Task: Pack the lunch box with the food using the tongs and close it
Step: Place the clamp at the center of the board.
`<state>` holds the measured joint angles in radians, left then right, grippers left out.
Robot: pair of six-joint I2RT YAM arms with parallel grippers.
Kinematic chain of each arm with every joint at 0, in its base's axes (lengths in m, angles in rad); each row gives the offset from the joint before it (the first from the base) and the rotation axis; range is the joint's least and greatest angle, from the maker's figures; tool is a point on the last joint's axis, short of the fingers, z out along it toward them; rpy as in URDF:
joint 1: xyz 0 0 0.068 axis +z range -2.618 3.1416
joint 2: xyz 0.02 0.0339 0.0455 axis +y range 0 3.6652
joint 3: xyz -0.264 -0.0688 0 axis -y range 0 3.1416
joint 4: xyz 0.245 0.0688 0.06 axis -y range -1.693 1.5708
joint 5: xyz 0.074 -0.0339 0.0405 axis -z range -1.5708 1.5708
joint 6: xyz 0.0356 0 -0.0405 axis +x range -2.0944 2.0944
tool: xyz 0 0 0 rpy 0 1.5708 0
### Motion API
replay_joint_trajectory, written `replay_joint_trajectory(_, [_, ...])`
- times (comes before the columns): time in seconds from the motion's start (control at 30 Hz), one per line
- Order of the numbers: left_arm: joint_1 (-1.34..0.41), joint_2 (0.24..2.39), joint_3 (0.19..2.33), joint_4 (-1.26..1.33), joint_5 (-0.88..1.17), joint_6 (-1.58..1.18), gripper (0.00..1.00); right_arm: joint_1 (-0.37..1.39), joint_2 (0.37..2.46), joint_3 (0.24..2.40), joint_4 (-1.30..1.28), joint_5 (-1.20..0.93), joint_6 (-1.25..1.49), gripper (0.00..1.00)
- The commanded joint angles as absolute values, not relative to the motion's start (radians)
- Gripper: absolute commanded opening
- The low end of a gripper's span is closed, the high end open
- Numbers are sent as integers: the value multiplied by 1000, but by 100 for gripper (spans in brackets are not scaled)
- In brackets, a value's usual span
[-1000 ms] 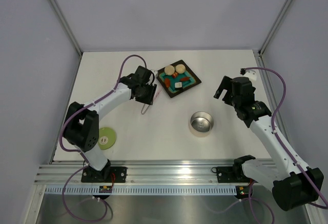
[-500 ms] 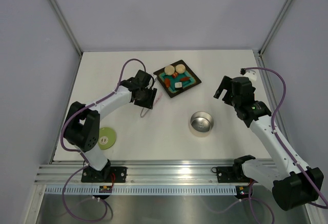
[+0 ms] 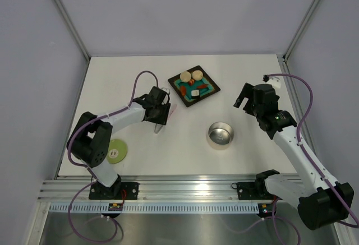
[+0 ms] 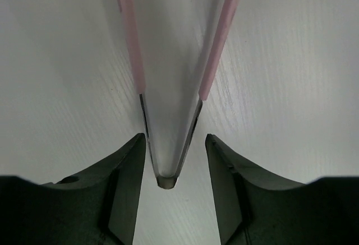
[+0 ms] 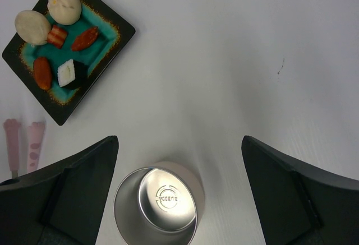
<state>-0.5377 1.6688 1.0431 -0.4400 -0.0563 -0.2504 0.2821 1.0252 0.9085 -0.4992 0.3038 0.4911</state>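
The whitish-pink tongs (image 4: 168,116) lie flat on the table, their joined end between my left gripper's (image 4: 174,161) fingers (image 4: 126,189). Its jaws stand a little apart from both arms, so it is open. In the top view the left gripper (image 3: 159,115) covers most of the tongs (image 3: 171,109). The lunch box (image 3: 220,134), an empty steel tin, stands uncovered right of centre. Its green lid (image 3: 116,151) lies near the left arm's base. The food (image 5: 64,5), beige balls, red pieces and a white block, sits on the teal tray (image 5: 120,29). My right gripper (image 5: 178,144) hangs wide open above the table, behind and to the right of the lunch box (image 5: 157,206), holding nothing.
The dark-rimmed tray (image 3: 210,90) sits at the back centre, just right of the tongs' tips (image 5: 35,138). White walls and metal posts close in the table on three sides. A metal rail runs along the near edge.
My left gripper has slid toward the near edge along the tongs to their joined end, and its jaws have widened. The right arm has not moved.
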Motion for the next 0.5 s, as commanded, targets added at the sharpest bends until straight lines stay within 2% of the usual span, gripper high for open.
replay_joint_trajectory(0.0, [-566,1657,1005,-298,-135,-305,51,279,1026,908,-483,311,502,100])
replay_joint_trajectory(0.07, [-577,1660,990,-279,-181,-330,64,279,1025,910,-483,314,500,99])
replay_joint_trajectory(0.13, [-592,1643,960,-262,-204,-337,70,281,1022,911,-486,314,499,100])
replay_joint_trajectory(0.47, [-606,1620,891,-187,-265,-371,71,279,1035,914,-472,295,500,99])
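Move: The clamp lies pointing forward and right, its bend between the left fingertips and its pink arms running on ahead; its middle is about 4 cm ahead of the left hand, 2 cm right and 2 cm below. From that hand the food plate is some 15 cm ahead and 13 cm right, the steel cup about 22 cm right and 4 cm back. From the right hand the clamp is roughly 31 cm left, 3 cm ahead and 18 cm lower. The clamp, already down on the board, is given free room: the left fingers open from half to about 70 percent, drawing clear of its metal arms on both sides. As they spread, the left hand sinks about 2 cm around the bend, easing back slightly, and turns some 5 degrees counter-clockwise. ##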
